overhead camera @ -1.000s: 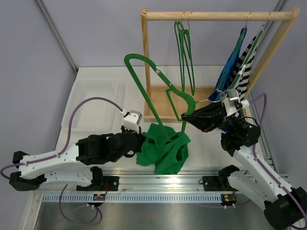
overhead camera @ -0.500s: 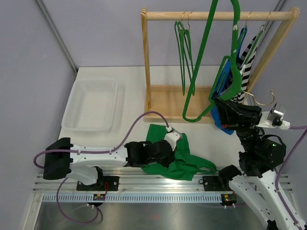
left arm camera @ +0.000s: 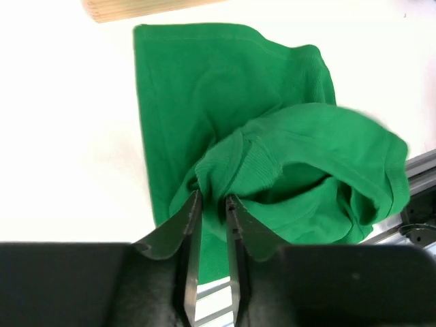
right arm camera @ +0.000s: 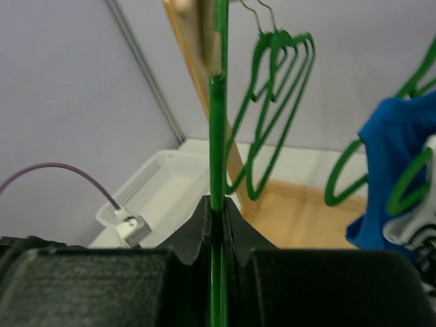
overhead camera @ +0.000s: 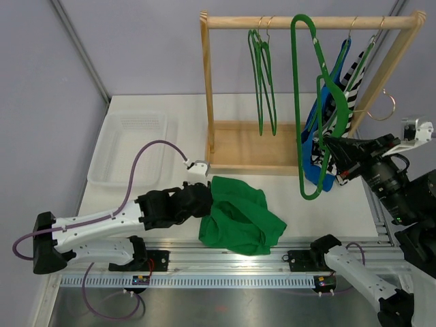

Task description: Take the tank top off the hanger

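The green tank top (overhead camera: 242,216) lies crumpled on the white table, off the hanger, and fills the left wrist view (left arm camera: 272,136). My left gripper (overhead camera: 206,202) sits at its left edge. Its jaws (left arm camera: 211,197) stand slightly apart, with a fold of the fabric just at the fingertips. The bare green hanger (overhead camera: 297,102) hangs high in front of the rack. My right gripper (overhead camera: 328,144) is shut on its shoulder, near the hook. In the right wrist view the hanger's rod (right arm camera: 216,136) runs straight up from between the shut fingers (right arm camera: 218,204).
The wooden rack (overhead camera: 306,22) stands at the back, with empty green hangers (overhead camera: 262,75) on its rail and a blue garment (overhead camera: 319,129) and a striped one (overhead camera: 352,85) at the right. A white basket (overhead camera: 133,146) sits at the left. The metal rail (overhead camera: 225,262) borders the near edge.
The right arm swung the hanger sideways and a little higher. The tank top came off and settled in a crumpled heap on the table. The left jaws parted slightly.
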Robot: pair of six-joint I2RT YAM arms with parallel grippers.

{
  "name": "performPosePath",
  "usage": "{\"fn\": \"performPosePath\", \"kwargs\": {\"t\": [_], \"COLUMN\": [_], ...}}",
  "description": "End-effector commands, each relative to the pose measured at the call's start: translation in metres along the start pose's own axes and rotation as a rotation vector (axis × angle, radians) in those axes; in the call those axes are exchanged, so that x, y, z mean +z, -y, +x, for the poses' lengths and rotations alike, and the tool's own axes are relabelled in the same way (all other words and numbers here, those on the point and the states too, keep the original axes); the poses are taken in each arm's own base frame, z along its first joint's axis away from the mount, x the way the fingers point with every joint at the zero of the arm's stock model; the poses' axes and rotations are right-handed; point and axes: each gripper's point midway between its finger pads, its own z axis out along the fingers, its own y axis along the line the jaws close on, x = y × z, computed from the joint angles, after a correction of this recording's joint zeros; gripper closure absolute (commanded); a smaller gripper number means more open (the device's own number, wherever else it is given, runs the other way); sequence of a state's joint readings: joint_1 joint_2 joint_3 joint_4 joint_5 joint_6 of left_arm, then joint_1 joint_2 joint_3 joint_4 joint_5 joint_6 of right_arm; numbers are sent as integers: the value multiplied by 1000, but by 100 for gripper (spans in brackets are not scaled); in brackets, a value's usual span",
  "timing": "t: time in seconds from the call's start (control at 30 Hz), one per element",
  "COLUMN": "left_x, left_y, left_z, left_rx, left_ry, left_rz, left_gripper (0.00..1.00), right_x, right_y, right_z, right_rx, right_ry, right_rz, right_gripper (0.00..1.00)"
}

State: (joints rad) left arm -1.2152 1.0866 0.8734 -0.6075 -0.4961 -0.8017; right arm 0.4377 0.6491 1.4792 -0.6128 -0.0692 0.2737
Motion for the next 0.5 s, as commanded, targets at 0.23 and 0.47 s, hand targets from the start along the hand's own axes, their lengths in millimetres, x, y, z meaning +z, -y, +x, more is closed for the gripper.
{"fn": "performPosePath", "kwargs": {"t": [0.23,0.47], "left_x": [-34,-56], "left_y": [-19,-29], "left_z": [-22,-28], "left_rx": [7,29], "left_ry": [54,59], "left_rz": [1,13], "left_gripper": [41,1], "right_x": [0,51], "right_y": [44,74], "right_z": [32,53], "right_rx": [-93,-151], "right_ry": [-358,-473], "right_rz": [270,387], "right_gripper": [100,100]}}
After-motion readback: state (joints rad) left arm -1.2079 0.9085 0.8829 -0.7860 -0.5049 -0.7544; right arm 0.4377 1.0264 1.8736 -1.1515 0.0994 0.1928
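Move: The green tank top lies spread below the left hand, its middle about 14 cm to the right, 1 cm ahead and 13 cm down; the rack base is some 32 cm ahead and 30 cm right. For the right hand, still gripping the bare hanger, the rail's empty stretch is about 30 cm ahead, 4 cm left and 10 cm up; the empty hangers are 32 cm ahead, 16 cm left, 5 cm down, the blue tank top 28 cm ahead, 5 cm right, 20 cm down. The left fingers, only slightly parted, spread wide and come free of the green tank top as that hand draws off about 5 cm to its left while rising a little. Meanwhile the right hand keeps its pinch on the bare hanger and carries it down and forward towards the rack, about 6 cm down and nearly as far out, tipping its fingers from slightly raised to pointing downward while rolling its left side down, a turn of some 30 degrees in all. ##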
